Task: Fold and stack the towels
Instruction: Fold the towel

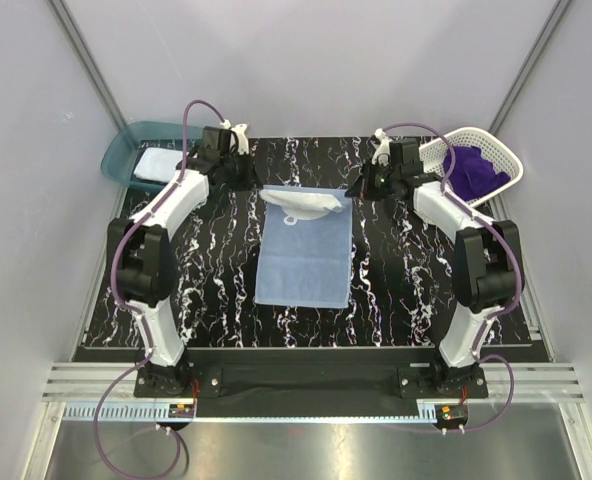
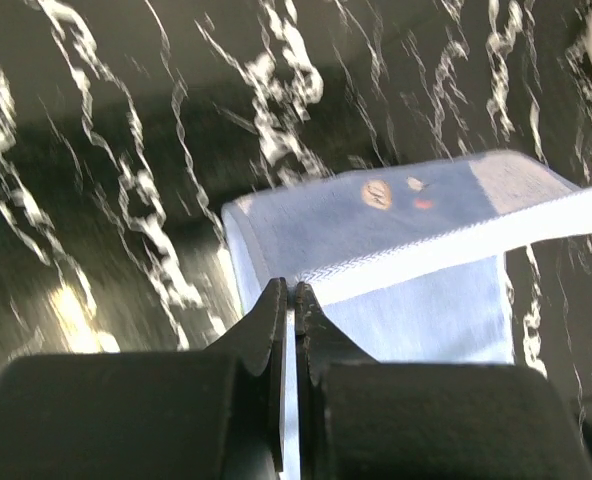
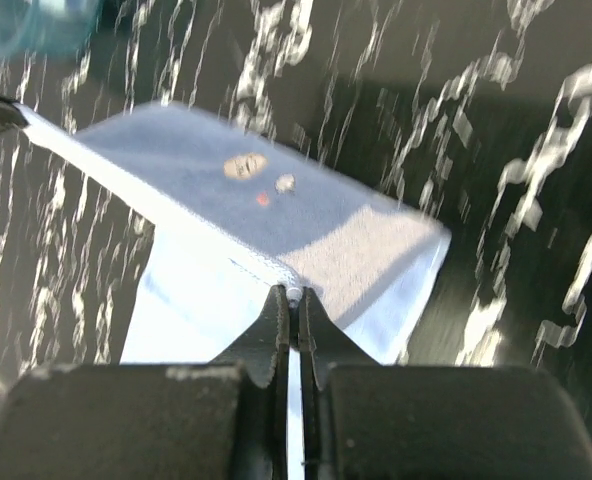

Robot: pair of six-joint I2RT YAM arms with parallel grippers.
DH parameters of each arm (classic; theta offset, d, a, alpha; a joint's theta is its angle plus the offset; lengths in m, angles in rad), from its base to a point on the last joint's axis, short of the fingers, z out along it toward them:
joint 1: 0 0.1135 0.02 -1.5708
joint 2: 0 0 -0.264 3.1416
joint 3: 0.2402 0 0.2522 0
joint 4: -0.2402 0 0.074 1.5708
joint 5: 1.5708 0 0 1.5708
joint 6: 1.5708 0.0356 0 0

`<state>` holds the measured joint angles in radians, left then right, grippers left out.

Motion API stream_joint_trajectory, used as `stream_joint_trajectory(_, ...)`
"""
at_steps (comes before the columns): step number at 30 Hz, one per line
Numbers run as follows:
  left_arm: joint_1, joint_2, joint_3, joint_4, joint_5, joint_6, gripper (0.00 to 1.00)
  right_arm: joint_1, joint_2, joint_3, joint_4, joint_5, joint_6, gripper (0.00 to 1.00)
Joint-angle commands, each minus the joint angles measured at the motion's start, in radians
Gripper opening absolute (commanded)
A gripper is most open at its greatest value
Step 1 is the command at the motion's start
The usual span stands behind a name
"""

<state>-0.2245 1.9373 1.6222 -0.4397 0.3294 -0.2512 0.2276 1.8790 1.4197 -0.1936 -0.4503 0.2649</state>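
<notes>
The light blue towel (image 1: 306, 255) lies flat in the middle of the table, its bear-face print (image 2: 377, 193) facing up. Its far edge is lifted, showing a pale underside (image 1: 306, 203). My left gripper (image 2: 291, 290) is shut on the hem at the far left corner (image 1: 256, 183). My right gripper (image 3: 294, 292) is shut on the hem at the far right corner (image 1: 356, 188). The hem runs taut between the two. The white towel (image 1: 156, 162) lies in the teal bin. The purple towel (image 1: 474, 170) sits in the white mesh basket.
The teal bin (image 1: 121, 152) stands at the far left corner, just behind my left arm. The white mesh basket (image 1: 506, 160) stands at the far right corner, beside my right arm. Grey walls close in both sides and the back of the black marbled table (image 1: 396, 290).
</notes>
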Motion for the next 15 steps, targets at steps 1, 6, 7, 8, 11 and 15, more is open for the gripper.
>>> stream_joint_trajectory(1, -0.007, -0.139, -0.087, 0.092, -0.032, 0.007, 0.00, -0.001, -0.145, -0.080, -0.040, -0.005, -0.026, 0.00)
stream_joint_trajectory(6, -0.013, -0.208, -0.206, 0.036, 0.028, 0.010, 0.00, 0.015, -0.236, -0.215, -0.076, -0.034, -0.006, 0.00)
stream_joint_trajectory(7, -0.015, -0.224, -0.263, 0.039, 0.019, 0.001, 0.00, 0.021, -0.268, -0.237, -0.078, -0.034, -0.006, 0.00)
stream_joint_trajectory(8, -0.015, -0.239, -0.289, 0.041, 0.017, -0.003, 0.00, 0.022, -0.282, -0.270, -0.086, -0.027, -0.004, 0.00)
stream_joint_trajectory(11, -0.015, -0.284, -0.352, 0.029, 0.049, -0.019, 0.00, 0.033, -0.319, -0.315, -0.113, -0.027, -0.003, 0.00)
stream_joint_trajectory(15, -0.029, -0.339, -0.409, -0.019, 0.060, -0.025, 0.00, 0.067, -0.328, -0.352, -0.179, -0.007, -0.007, 0.00)
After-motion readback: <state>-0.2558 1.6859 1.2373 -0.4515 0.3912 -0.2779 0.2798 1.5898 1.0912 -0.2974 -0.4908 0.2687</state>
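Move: The near edge of the towel's lying half is where the held edge is headed. Its left corner is about 28 cm back from the left gripper, level sideways and some 13 cm below; its right corner is about 28 cm back and 2 cm left of the right gripper, some 12 cm down. A folded white towel in the teal bin is roughly 18 cm ahead and 23 cm left of the left gripper. The purple towel in the white basket is some 15 cm ahead and 34 cm right of the right gripper. Keep both grippers shut on the towel's raised edge, stretched between them, and draw it straight back about 11 cm over the lying half towards the near edge. Let the left rise a couple of centimetres, then sink to about 3 cm below its start; hold the right nearly level, easing down only at the end. Tip both hands down some 10 degrees. ##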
